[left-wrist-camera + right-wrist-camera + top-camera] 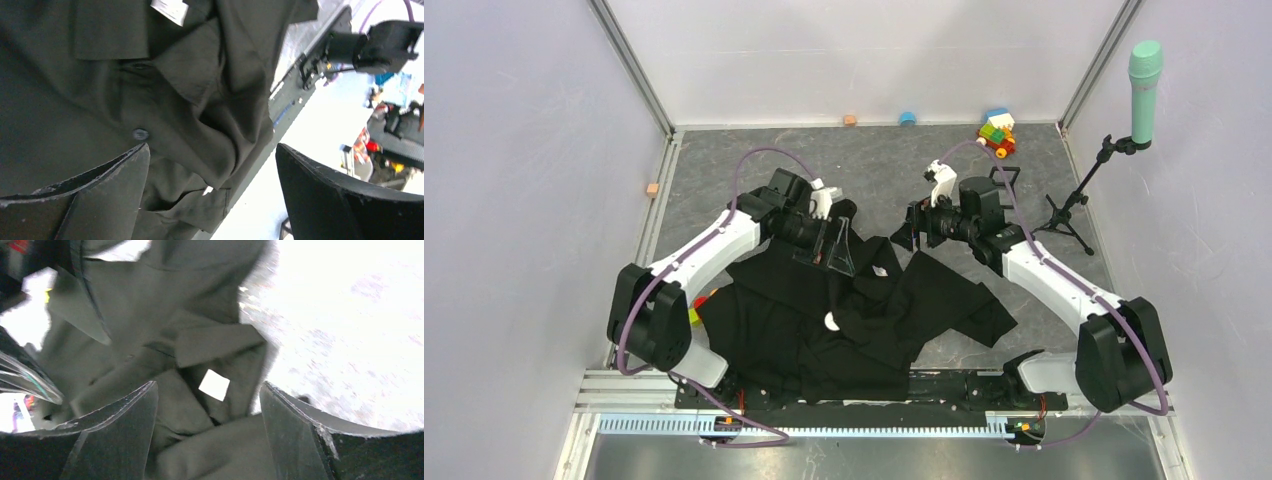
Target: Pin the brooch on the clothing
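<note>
The clothing (864, 320) is a black collared shirt, lying crumpled on the grey table between the two arms. The brooch (831, 321), a small pale round disc, rests on the shirt's front near the middle, and neither gripper touches it. My left gripper (834, 252) hovers over the shirt's far left part, open and empty. In the left wrist view the gripper (212, 172) frames folded cloth (100, 75) and a dark button (140, 133). My right gripper (907, 237) is open above the collar end. In its own view the gripper (207, 407) stands over the white collar label (214, 385).
A pile of coloured toy blocks (997, 133) sits at the back right. Beside it stands a teal microphone on a black tripod (1124, 140). Small loose blocks lie by the back wall (850, 120) and at the left edge (652, 189). White walls close three sides.
</note>
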Robot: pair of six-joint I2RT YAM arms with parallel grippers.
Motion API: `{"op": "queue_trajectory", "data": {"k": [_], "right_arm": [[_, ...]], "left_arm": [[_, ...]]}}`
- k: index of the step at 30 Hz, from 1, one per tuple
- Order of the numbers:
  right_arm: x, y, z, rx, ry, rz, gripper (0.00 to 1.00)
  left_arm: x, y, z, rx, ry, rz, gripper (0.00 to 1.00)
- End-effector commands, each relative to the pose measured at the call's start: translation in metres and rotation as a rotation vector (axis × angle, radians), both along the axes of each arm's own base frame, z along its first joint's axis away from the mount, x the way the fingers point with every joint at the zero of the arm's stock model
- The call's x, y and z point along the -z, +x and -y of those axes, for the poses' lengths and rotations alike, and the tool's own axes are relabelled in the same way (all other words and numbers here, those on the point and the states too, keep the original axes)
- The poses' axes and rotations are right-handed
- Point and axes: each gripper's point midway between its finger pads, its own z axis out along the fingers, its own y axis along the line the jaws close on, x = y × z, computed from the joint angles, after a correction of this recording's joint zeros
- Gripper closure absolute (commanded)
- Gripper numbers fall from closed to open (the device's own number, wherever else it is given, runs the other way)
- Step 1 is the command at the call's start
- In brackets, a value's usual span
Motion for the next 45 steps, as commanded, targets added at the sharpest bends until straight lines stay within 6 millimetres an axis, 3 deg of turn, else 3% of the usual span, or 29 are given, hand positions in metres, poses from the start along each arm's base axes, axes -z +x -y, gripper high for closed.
{"op": "queue_trajectory", "data": {"k": [1, 8, 14, 18, 24, 28, 31, 34, 39, 45], "right_arm": [[0.036, 0.008, 0.04, 0.155, -0.217, -0.022, 0.2], [0.072, -0.005, 0.042, 0.179, -0.317, -0.043, 0.2], [0.09, -0.008, 0.01, 0.106, -0.323, -0.038, 0.21], [0.101, 0.003, -0.007, 0.091, -0.337, -0.051, 0.26], [0.123, 0.019, -0.006, 0.136, -0.401, -0.081, 0.32], [0.136, 0.022, -0.008, 0.118, -0.427, -0.099, 0.48], [0.144, 0.023, -0.011, 0.105, -0.435, -0.119, 0.74], [0.143, 0.038, -0.005, 0.16, -0.481, -0.106, 0.99], [0.125, 0.084, 0.014, 0.289, -0.528, -0.047, 1.0], [0.109, 0.138, 0.023, 0.362, -0.471, -0.023, 1.0]], "left_arm": [[-0.021, 0.047, -0.02, -0.205, 0.045, 0.115, 0.0], [0.004, 0.099, -0.073, -0.508, 0.212, 0.118, 0.0], [0.022, 0.137, -0.114, -0.716, 0.246, 0.108, 0.0], [0.036, 0.151, -0.122, -0.787, 0.199, 0.059, 0.0], [0.051, 0.157, -0.111, -0.756, 0.132, 0.041, 0.0], [0.074, 0.152, -0.113, -0.762, 0.16, 0.008, 0.01], [0.091, 0.147, -0.123, -0.796, 0.2, -0.013, 0.0], [0.103, 0.142, -0.128, -0.82, 0.213, -0.024, 0.0], [0.118, 0.137, -0.143, -0.85, 0.278, -0.03, 0.0], [0.12, 0.142, -0.155, -0.894, 0.299, -0.024, 0.0]]}}
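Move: Just about under the right hand, some 15 cm below and 1 cm ahead, lies the clothing's far edge at the neck; the white neck label is about 3 cm back, 4 cm left and 15 cm below that hand, the brooch 14 cm back, 16 cm left and 15 cm below. For the left hand, the clothing's left panel is about 14 cm ahead, 14 cm left and 12 cm below, while the brooch sits 5 cm back, 4 cm left and 12 cm below. Sinking some 15 cm with its fingers tipping steeply down, the right hand closes on the clothing's edge beside the label, then pulls it about 8 cm forward and slightly up and right. The open left hand swings some 14 cm forward and left, turning about 45 degrees counter-clockwise, then drops 10 cm in all to the left panel and creeps forward-left, still wide open. ##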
